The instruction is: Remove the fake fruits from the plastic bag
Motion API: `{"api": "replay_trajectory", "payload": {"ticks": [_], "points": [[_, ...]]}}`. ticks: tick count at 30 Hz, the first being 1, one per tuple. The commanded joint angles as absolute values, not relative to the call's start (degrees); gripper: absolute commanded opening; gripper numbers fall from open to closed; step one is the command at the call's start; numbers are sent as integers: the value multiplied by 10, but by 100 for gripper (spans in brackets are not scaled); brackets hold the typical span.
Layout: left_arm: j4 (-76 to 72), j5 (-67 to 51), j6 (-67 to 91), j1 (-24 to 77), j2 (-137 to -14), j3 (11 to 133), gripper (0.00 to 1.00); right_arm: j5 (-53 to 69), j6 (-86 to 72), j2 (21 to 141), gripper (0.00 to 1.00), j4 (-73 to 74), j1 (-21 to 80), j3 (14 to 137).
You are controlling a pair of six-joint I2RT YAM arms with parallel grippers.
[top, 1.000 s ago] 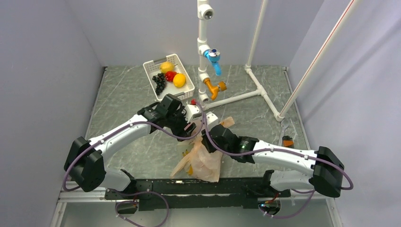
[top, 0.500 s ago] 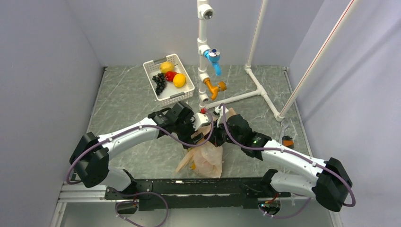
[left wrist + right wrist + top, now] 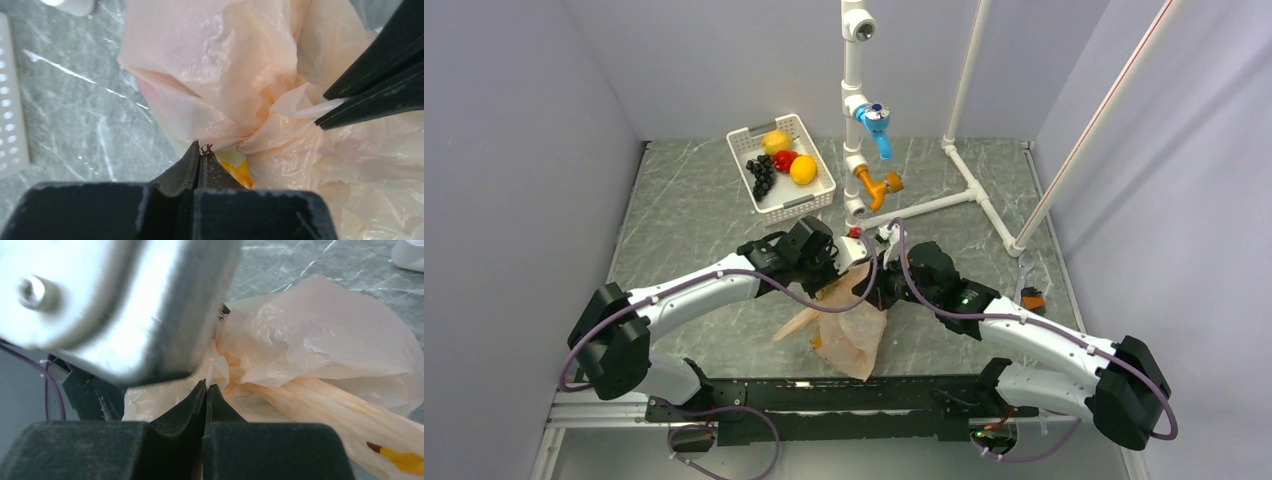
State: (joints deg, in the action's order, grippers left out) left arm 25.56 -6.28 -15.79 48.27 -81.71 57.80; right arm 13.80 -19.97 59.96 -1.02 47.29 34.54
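The peach-orange plastic bag (image 3: 849, 330) hangs bunched between both grippers above the table's middle. My left gripper (image 3: 841, 278) is shut on a fold of its film, with the tips pinched together in the left wrist view (image 3: 200, 150) beside the yellow print (image 3: 241, 172). My right gripper (image 3: 879, 292) is shut on a thin white edge of the bag (image 3: 325, 340) just across from it; its black fingers (image 3: 370, 92) show in the left wrist view. No fake fruits show clearly through the film. A red fruit (image 3: 785, 160) lies in the basket.
A white basket (image 3: 816, 195) at the back left also holds a lemon, an orange fruit and black grapes. A white pipe frame (image 3: 854, 110) with blue and orange valves stands behind the grippers, its foot bars running to the right. Grey walls enclose the table.
My left gripper opened wide, then shut on the bag. Both arms have stayed together at the bag's top, and its lower part now hangs slightly further left.
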Motion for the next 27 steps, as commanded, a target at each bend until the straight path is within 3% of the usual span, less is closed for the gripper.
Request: {"api": "replay_trajectory", "payload": {"ticks": [1,10,17,20,24,27], "points": [[203,57,-159,480,-768,568,0,80,-217,579,6,-23,474,342],[78,344,-122,479,-646,490,0,-31,-275,593,0,-3,474,330],[105,303,-126,480,-635,498,0,-5,-251,603,0,-3,476,349],[122,240,-127,479,-632,501,0,22,-223,596,13,-3,481,372],[138,217,-124,480,-641,510,0,43,-206,576,48,-10,485,393],[147,217,-121,480,-651,516,0,65,-206,577,61,-25,487,411]]}}
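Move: My left hand, freshly shut on a printed fold of the plastic bag, has the bag's middle about 5 cm back, 3 cm to its right and 7 cm below. A yellow fruit shows some 3 cm behind it, level sideways and 4 cm below; the white basket lies roughly 24 cm ahead, 12 cm left, 8 cm lower. From my right hand, still pinching film, the bag's middle is about 4 cm back, 3 cm left and 9 cm below. Keeping the bag's fold pinched, I pull my left hand left and up about 7 cm each way and 5 cm forward, turning some 25 degrees counter-clockwise while its fingers tip up, then hold there. My right hand follows about 3 cm forward and a little right, turning slightly clockwise, then eases back and opens its fingers, no longer holding the film. ##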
